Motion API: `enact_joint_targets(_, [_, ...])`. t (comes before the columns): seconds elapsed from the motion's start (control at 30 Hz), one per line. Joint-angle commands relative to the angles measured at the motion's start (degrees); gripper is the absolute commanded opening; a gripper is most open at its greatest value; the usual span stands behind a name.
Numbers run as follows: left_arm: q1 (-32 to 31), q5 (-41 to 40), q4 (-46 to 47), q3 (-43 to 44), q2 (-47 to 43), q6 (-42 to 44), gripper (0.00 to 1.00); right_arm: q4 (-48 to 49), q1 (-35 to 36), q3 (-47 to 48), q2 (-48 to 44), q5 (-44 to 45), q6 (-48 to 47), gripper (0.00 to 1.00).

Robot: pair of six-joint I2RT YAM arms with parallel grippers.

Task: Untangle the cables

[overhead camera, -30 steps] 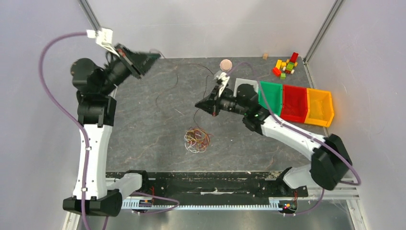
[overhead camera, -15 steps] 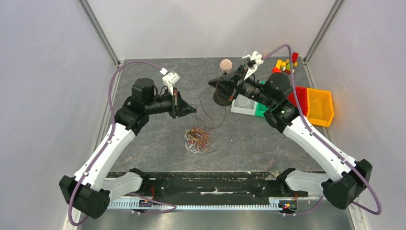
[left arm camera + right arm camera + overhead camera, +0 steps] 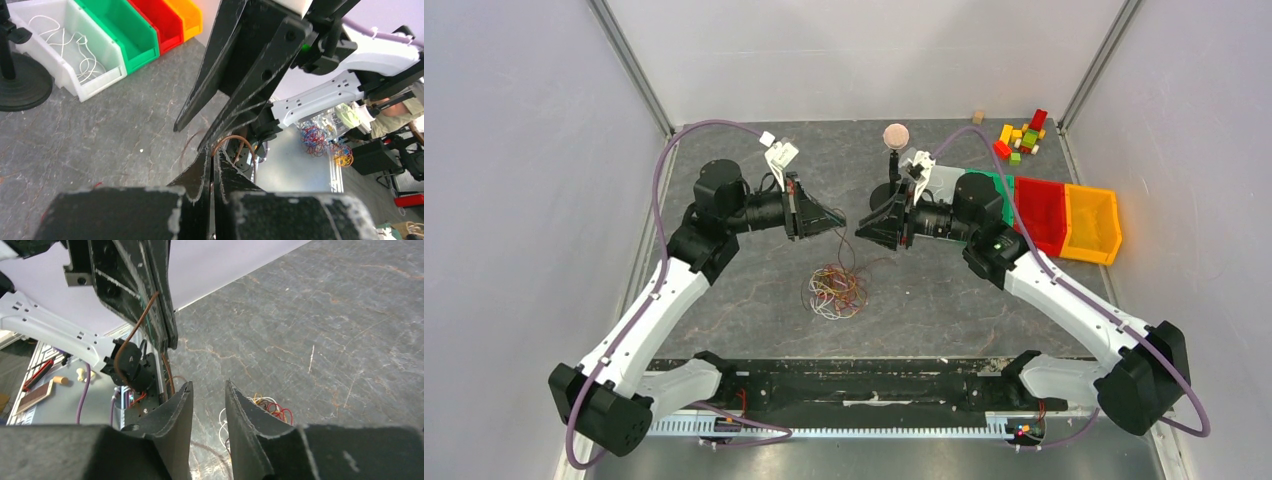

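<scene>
The cables (image 3: 835,291) lie as a small tangle of red, orange, white and dark loops on the grey mat, also visible under my right fingers as the tangle (image 3: 267,407). One brown cable (image 3: 233,137) is pulled up from it. My left gripper (image 3: 836,218) is shut on this brown strand, with its jaws pressed together (image 3: 214,149). My right gripper (image 3: 860,229) faces it tip to tip high above the tangle. Its jaws stand open (image 3: 208,382) with nothing between them. The brown cable (image 3: 135,327) loops out of the left fingers.
A white bin (image 3: 75,55) holding a white cable stands beside green (image 3: 996,190), red (image 3: 1041,215) and orange (image 3: 1092,222) bins at the right. A black stand with a pink ball (image 3: 895,134) is behind the grippers. Coloured blocks (image 3: 1022,135) lie at the far right corner.
My left arm swung in from the far left to the centre. My right gripper came back from the bins, dropped lower and opened; the two grippers now face each other.
</scene>
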Motion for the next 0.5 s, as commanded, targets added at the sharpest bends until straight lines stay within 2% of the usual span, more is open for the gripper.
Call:
enact_joint_targets(0.0, [-0.10, 1.83, 8.08, -0.07, 0.97, -6.83, 0.02, 5.07, 0.21, -0.58, -1.15, -4.67, 1.64, 0.34])
enact_joint_targets(0.2, [-0.19, 1.34, 8.93, -0.22, 2.32, -7.62, 0.02, 6.81, 0.86, -0.58, -0.86, -5.37, 2.68, 0.42])
enact_joint_targets(0.37, [-0.45, 0.12, 8.93, -0.04, 3.20, -7.11, 0.02, 4.47, 0.98, -0.11, -1.06, -5.11, 2.35, 0.62])
enact_joint_targets(0.47, [-0.46, -0.81, 8.92, 0.20, 3.56, -7.18, 0.02, 2.46, 1.00, -0.58, -1.21, -4.89, 2.67, 0.77])
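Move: The brown cable is already pinched at the left fingertips. From the right hand, that held stretch lies about 5 cm left, 2 cm back and 2 cm higher; the right hand is correspondingly 5 cm right, 2 cm ahead and 2 cm below the left hand. The cable tangle sits almost straight under the left hand, roughly 29 cm down. From the right hand, the black stand's base is some 22 cm ahead, 8 cm right and 29 cm down. Open the right gripper from about a third to nearly three quarters while easing it back some 2 cm and slightly left, turning it about 5 degrees counter-clockwise, to line up with the held brown cable. Keep the left fingers shut on the cable and bring them about 1.5 cm forward and a little right, towards the open right fingers. ##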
